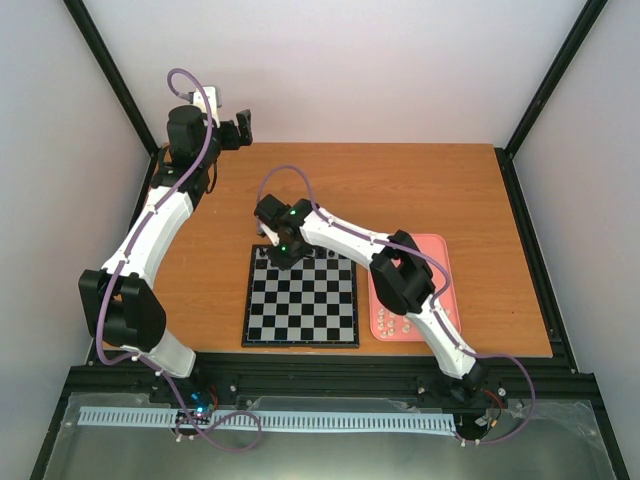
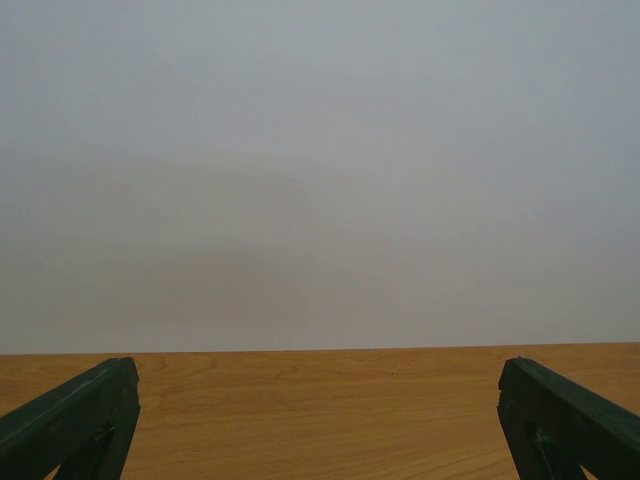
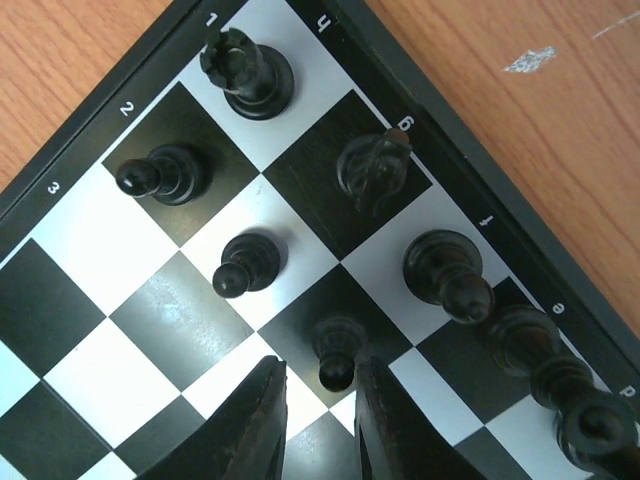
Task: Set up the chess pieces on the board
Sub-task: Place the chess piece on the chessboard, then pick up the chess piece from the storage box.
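Observation:
The board (image 1: 300, 300) lies on the table in front of the arms, and my right gripper (image 1: 283, 258) hovers low over its far left corner. In the right wrist view, several black chess pieces stand on the board (image 3: 90, 250): a rook (image 3: 245, 70) in the corner, a knight (image 3: 372, 168), a bishop (image 3: 448, 272) and two pawns (image 3: 160, 175) (image 3: 245, 265). A third pawn (image 3: 335, 355) stands on a dark square between the slightly parted fingers of my right gripper (image 3: 320, 368), with a gap on its left side. My left gripper (image 1: 243, 130) (image 2: 318, 368) hangs open and empty.
A pink tray (image 1: 440, 250) sits right of the board with cream-white pieces (image 1: 395, 322) at its near end, partly under the right arm. More black pieces (image 3: 560, 385) line the board's edge. The left arm reaches toward the table's far left corner.

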Available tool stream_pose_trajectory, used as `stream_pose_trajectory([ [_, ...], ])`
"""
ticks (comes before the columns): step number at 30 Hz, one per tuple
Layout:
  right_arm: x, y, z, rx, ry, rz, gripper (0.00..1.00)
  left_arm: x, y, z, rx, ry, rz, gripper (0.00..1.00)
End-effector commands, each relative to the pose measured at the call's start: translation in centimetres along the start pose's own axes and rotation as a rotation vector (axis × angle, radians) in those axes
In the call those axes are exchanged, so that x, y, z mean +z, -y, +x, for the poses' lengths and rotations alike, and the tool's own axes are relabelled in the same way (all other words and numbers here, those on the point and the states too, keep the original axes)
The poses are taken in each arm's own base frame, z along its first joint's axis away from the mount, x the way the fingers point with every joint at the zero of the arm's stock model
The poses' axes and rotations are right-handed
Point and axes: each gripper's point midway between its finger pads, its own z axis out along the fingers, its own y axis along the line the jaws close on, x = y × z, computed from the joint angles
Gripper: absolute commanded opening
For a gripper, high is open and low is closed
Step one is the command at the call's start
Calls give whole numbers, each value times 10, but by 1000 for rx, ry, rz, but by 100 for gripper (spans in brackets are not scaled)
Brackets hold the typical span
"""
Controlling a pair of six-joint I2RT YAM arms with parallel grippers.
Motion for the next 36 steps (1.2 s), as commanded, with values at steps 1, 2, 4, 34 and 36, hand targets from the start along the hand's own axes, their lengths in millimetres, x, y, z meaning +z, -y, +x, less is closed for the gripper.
stream_pose_trajectory([
  [1, -28, -6, -8, -27, 59, 15, 25, -7, 5, -18, 11, 48, 14, 100],
  [2, -28, -5, -7, -27, 59, 18, 25, -6, 5, -17, 11, 46, 14, 100],
  [4, -31, -5, -8, -25, 64, 21, 24, -6, 5, -18, 10, 47, 14, 100],
  [34, -119, 200, 110, 483, 173, 390, 56, -4, 6, -17, 10, 41, 17, 100],
  [36, -118, 212, 119, 525, 169, 410, 58, -3, 6, -16, 10, 39, 21, 100],
])
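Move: Five black pawns still wait in the far-left corner of the pink tray, their cluster about 24 cm to the right of the right hand and 4 cm ahead, some 3 cm lower. The just-placed pawn stands right below the fingertips. The bishop is about 3 cm straight ahead, and the right-hand rook 15 cm to the right and 3 cm ahead. From the left hand the waiting pawns lie roughly 38 cm right, 15 cm back and 35 cm down. The right fingers, already slack around the placed pawn, lift clear of it. The hand climbs about 11 cm over the board, then sweeps some 24 cm right to the waiting pawns in the tray's far-left corner, sinking again by about 6 cm on the way. The wrist turns about 30 degrees clockwise while the fingers spread to roughly half open. ##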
